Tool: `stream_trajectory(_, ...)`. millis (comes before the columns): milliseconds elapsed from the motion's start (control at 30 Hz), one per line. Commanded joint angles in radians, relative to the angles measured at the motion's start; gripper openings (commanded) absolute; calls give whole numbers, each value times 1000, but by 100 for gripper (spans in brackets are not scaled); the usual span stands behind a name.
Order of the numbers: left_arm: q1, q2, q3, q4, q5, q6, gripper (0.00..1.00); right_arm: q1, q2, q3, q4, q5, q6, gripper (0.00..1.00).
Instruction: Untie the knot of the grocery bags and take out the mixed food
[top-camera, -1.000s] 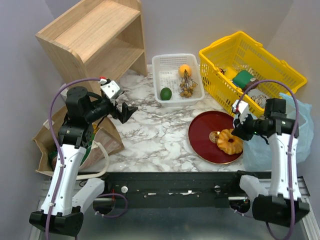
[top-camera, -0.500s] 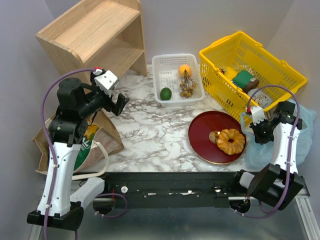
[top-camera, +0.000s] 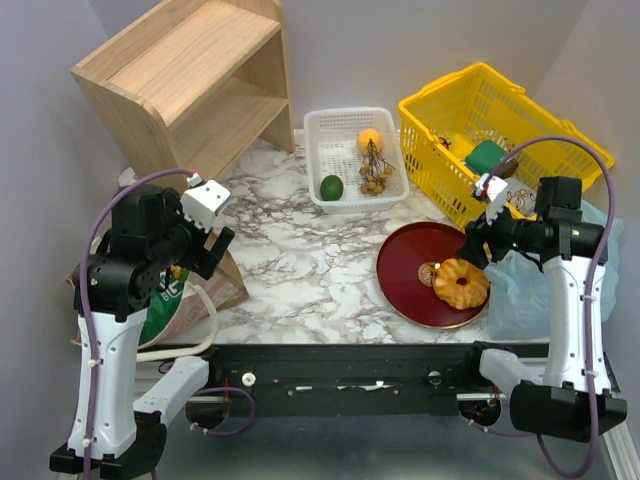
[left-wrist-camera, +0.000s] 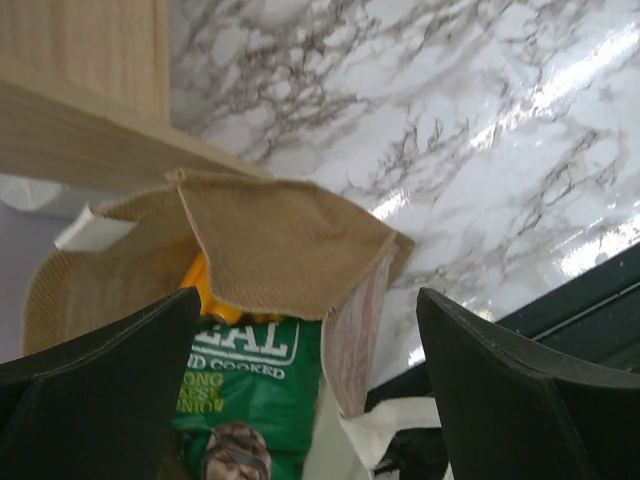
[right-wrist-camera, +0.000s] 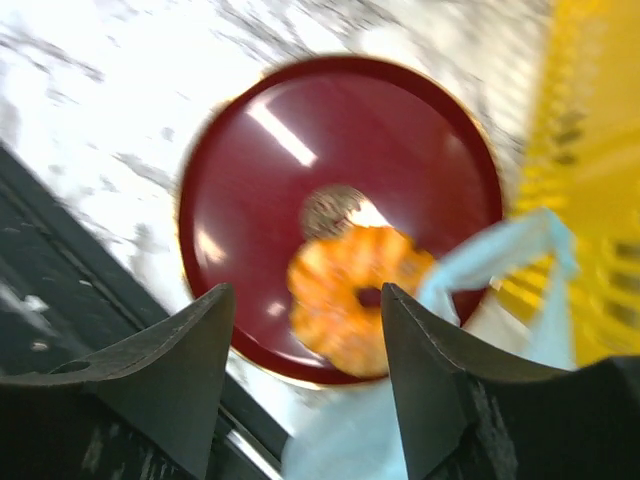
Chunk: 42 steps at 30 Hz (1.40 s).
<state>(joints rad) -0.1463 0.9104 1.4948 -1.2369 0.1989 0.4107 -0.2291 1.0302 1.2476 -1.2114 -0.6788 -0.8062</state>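
Observation:
The brown paper bag (top-camera: 215, 280) lies at the left, its mouth (left-wrist-camera: 270, 240) under my open left gripper (left-wrist-camera: 307, 300) (top-camera: 212, 252). A green snack packet (left-wrist-camera: 240, 390) and an orange one (left-wrist-camera: 200, 290) show inside it. A cream rope handle (left-wrist-camera: 400, 420) trails beside it. The light blue plastic bag (top-camera: 530, 290) (right-wrist-camera: 500, 260) sits slack at the right; the knot does not show. My right gripper (right-wrist-camera: 307, 290) (top-camera: 476, 245) hovers open and empty above the ring pastry (right-wrist-camera: 355, 295) (top-camera: 461, 281) on the red plate (top-camera: 410, 260). The orange (top-camera: 370, 139), green fruit (top-camera: 332, 187) and brown bunch (top-camera: 376, 172) lie in the white basket (top-camera: 325, 125).
A yellow basket (top-camera: 540, 135) with a green box stands at the back right, touching the blue bag. A wooden shelf (top-camera: 190, 75) fills the back left. The black rail (top-camera: 350, 365) runs along the table's near edge.
My right gripper swung out over the blue bag, came back above the pastry, and its jaws stand wider now. My left arm drew back and down over the paper bag's mouth.

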Motion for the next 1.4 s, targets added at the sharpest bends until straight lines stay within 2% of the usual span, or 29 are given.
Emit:
stream_trajectory(0, -4, -7, -96, -145, -160, -88, 99, 100, 30, 13, 85, -140, 199, 69)
stream_trajectory(100, -3, 15, -155, -113, -266, -154, 99, 148, 53, 36, 124, -148, 243, 70)
stream_trajectory(167, -1, 16, -159, -104, -271, -153, 99, 162, 73, 47, 125, -154, 245, 70)
stream_trajectory(300, -1, 28, -188, -170, -170, -86, 98, 185, 90, 61, 131, -150, 236, 70)
stream_trajectory(400, -1, 57, -246, -210, -52, -40, 69, 195, 100, 61, 150, -145, 245, 70)
stream_trajectory(433, -2, 61, -258, -214, 9, -1, 50, 198, 103, 64, 167, -140, 255, 70)
stream_trajectory(500, -4, 55, -269, -205, 202, 49, 31, 208, 116, 72, 177, -133, 266, 70)
stream_trajectory(533, -12, 50, -268, -205, 264, 97, 11, 209, 120, 78, 181, -130, 266, 70)
stream_trajectory(600, -48, 33, -254, -152, 384, 172, 0, 211, 136, 98, 174, -131, 259, 70)
stream_trajectory(700, -82, 60, -216, -131, 538, 289, 0, 217, 166, 122, 173, -140, 251, 70)
stream_trajectory(800, -145, 126, -188, -75, 663, 251, 0, 223, 192, 153, 177, -142, 246, 70)
stream_trajectory(833, -198, 145, -182, -53, 677, 231, 0, 223, 200, 162, 184, -133, 242, 70)
stream_trajectory(900, -269, 186, -173, 57, 683, 134, 0, 223, 215, 187, 200, -117, 249, 70)
stream_trajectory(1000, -389, 246, -154, 187, 660, 80, 0, 223, 234, 234, 210, -91, 249, 70)
stream_trajectory(1167, -461, 355, -102, 325, 628, 94, 0, 224, 251, 254, 210, -80, 251, 70)
stream_trajectory(1367, -614, 527, 22, 470, 580, 85, 0, 224, 268, 250, 217, -77, 263, 70)
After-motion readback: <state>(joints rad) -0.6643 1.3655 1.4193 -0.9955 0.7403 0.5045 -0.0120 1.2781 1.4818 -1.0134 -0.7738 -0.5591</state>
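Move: The left hand, open, is just above the right-hand rim of the brown paper bag, which lies about 11 cm below it, some 2 cm back and 1 cm to its left. Inside the bag, the green packet lies roughly 9 cm back and 13 cm left of the hand, about 22 cm down, and the orange packet about 3 cm back, 8 cm left and 18 cm down. From the right hand that rim is roughly 58 cm to the left, 3 cm back and 5 cm lower. The left hand sinks about 10 cm, its fingers tipping down, shuts on the paper bag's right-hand rim and then drags the bag some 20 cm to the right over the open table towards the red plate, turning clockwise by about 50 degrees and rising a few centimetres as it keeps its pinch. Meanwhile the right hand, holding nothing with its fingers staying open, moves left and then forward and up, away from the blue plastic bag. ##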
